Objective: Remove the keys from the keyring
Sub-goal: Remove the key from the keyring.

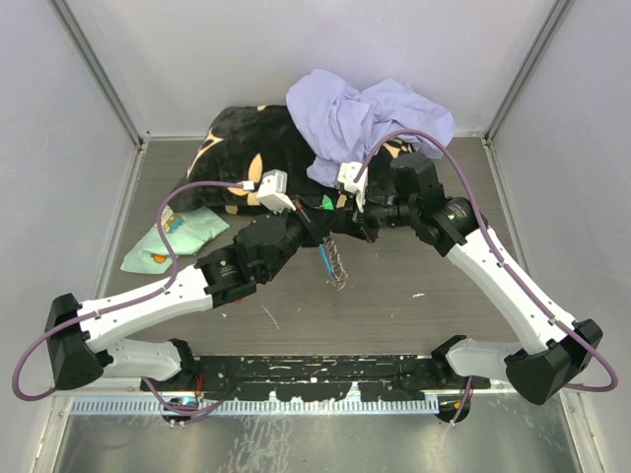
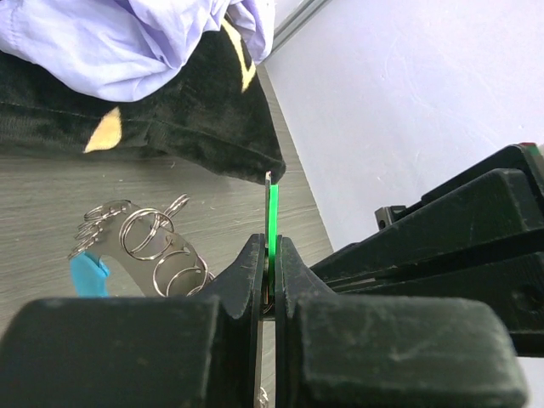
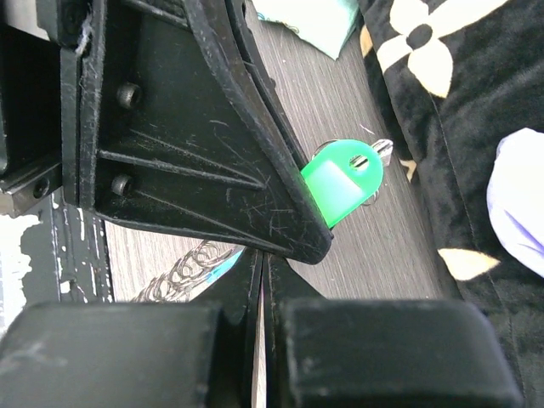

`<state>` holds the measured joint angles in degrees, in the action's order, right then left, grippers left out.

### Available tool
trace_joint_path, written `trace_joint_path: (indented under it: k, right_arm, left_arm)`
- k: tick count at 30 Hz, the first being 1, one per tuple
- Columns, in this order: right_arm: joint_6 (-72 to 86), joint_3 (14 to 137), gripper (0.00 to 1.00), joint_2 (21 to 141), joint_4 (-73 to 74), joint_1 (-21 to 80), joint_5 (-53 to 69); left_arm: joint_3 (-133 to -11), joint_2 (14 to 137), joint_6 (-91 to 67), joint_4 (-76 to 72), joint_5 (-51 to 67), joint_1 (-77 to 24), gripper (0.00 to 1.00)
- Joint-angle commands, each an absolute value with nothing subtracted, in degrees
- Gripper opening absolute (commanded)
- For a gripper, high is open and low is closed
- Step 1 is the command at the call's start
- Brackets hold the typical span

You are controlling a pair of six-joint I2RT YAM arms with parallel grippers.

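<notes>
Both grippers meet above the middle of the table. My left gripper is shut on a key's green tag, which stands edge-on between its fingers. The key's metal tip pokes out past the tag. The keyring, a string of silver rings with a light-blue piece, hangs just beside the left fingers. My right gripper is shut; the chain and blue piece run out from its tips, which the left finger partly hides.
A black cushion with tan flowers lies at the back, with a lavender cloth heaped on it. A mint-green cloth lies at the left under the left arm's cable. Grey walls close in the table on three sides.
</notes>
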<state>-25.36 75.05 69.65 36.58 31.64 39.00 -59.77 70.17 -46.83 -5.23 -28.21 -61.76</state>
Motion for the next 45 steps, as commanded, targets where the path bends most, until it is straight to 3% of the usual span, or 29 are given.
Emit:
trace_joint_path:
  k: [1,18,28,34,45]
  right_arm:
    - [-29.7,79.3,0.01,69.3,37.2,33.2,35.2]
    - [-39.9,81.3,0.02,67.8,42.6,35.2,27.3]
    - [-35.5,77.6,0.25,65.1,40.1,27.6,41.4]
    - [-28.0,72.5,0.38,62.2,35.7,17.9,53.9]
    - [-2.8,57.7,0.43,61.4,9.9,14.8,65.1]
  left_arm:
    - [-61.8,70.9,-45.5,-8.7,-28.0,-61.9,0.0]
    - [-59.9,74.0,-50.5,-13.0,-25.1,-61.9,0.0]
    - [-58.6,73.2,-51.4,-16.7,-23.5,-61.9,0.0]
    - [-57.6,70.5,-51.4,-19.1,-22.7,-61.9,0.0]
    - [-58.0,69.1,-53.2,-21.2,-22.0,-61.9,0.0]
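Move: The green key's tag sticks out of the left fingers, about 3 cm ahead of that hand's point, level with it sideways and 1 cm above; from the shut right fingers it lies some 3 cm ahead, 2 cm left and 2 cm up. The keyring with its blue band hangs below, roughly 3 cm back, 1 cm right and 6 cm down from the left hand. The black pillow lies about 17 cm ahead of the left hand, 3 cm left and 12 cm lower. The green key stays pinched in the left hand, which shifts right some 2.5 cm, dipping and rising again. Close beside it the shut right fingers ease right, tipping slightly down, then open nearly halfway and back off rightward, arching up and over to about 6 cm out; finally they sink, drift slightly back left, and tilt up again some 30 degrees. ##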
